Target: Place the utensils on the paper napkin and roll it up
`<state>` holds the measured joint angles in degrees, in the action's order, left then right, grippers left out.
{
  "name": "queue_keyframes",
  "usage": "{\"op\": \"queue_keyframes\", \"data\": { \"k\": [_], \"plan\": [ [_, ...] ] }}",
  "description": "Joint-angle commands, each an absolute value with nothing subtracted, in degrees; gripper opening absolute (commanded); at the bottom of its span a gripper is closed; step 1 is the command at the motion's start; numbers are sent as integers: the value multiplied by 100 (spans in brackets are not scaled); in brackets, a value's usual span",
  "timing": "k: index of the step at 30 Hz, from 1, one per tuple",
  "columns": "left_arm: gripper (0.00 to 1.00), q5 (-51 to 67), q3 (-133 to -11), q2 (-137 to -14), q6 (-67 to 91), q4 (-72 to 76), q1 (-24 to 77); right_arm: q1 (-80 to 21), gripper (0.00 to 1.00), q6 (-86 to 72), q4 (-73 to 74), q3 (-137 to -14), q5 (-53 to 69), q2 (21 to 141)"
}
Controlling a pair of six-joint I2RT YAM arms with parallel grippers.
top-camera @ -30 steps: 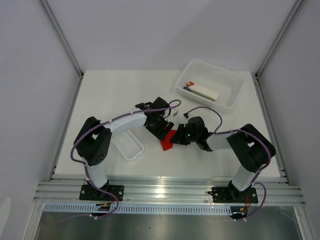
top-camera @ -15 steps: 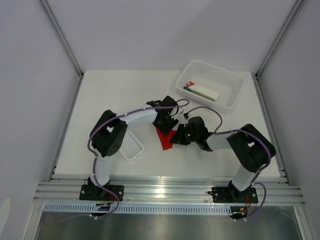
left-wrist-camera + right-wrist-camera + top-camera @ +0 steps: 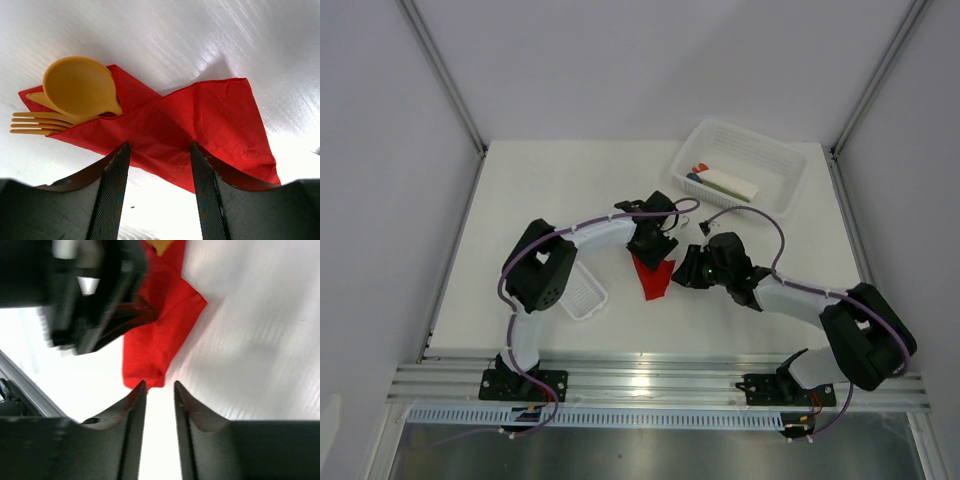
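Note:
The red paper napkin (image 3: 651, 277) lies folded on the white table between my two grippers. In the left wrist view the paper napkin (image 3: 200, 120) wraps over the orange utensils (image 3: 80, 87): a spoon head, fork tines and a knife tip stick out at its left end. My left gripper (image 3: 159, 150) stands open right at the napkin's near edge, with the napkin between the fingertips. My right gripper (image 3: 159, 385) is narrowly open just short of the napkin's (image 3: 160, 325) lower corner, holding nothing. From above, the left gripper (image 3: 653, 250) is at the napkin's far end and the right gripper (image 3: 681, 272) at its right side.
A white mesh basket (image 3: 786, 190) with white, blue and red items stands at the back right. A narrow white tray (image 3: 578, 291) lies left of the napkin, beside the left arm. A metal rail runs along the near table edge.
The right gripper has opened off the napkin's corner, and its arm has swung out to the right. The left arm shifted toward the napkin's far end earlier and has since held still.

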<state>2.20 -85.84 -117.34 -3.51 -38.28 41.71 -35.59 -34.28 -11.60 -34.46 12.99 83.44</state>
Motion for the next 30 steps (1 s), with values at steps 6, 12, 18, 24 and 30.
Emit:
{"op": "queue_keyframes", "data": {
  "k": [6,12,18,24,30],
  "plan": [
    [56,404,-8578,-11777,-351,-3920,4175,-3999,5,-3006,-2221,-2954,1668,7882],
    [56,404,-8596,-11760,-360,-3929,4175,-4359,0,-2707,-3260,-3058,2021,8340],
    [57,404,-8648,-11769,-360,-3964,4175,-4473,0,-2453,-3173,-3410,1881,8938],
    [57,396,-8666,-11777,-378,-3981,4175,-4482,0,-2303,-3182,-3472,1635,9518],
    [57,352,-8692,-11821,-404,-3990,4166,-4491,0,-2189,-2962,-3393,1529,9633]
  ]
}}
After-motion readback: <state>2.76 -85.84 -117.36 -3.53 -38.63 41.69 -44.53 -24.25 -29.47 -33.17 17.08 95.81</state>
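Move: The napkin's near end lies about 6 cm to the right hand's left, 3 cm back and 4 below it. Of that near end, the spoon bowl sticks out at the far end some 15 cm farther out and 3 cm to the left; the white tray stands roughly 19 cm to the left of it and about level. From the left hand, down over the middle of the folded napkin, the near end is about 7 cm back, 4 to the right and just below. The napkin's near end is what the right hand goes for: its partly open fingers shut early as it lifts some 2.5 cm, then it swings left about 6 cm and back about 3, turning roughly 20 degrees counter-clockwise, and sinks with shut tips onto the near end beside the left gripper. The left hand stays low with its parted fingertips still on the folded napkin. ##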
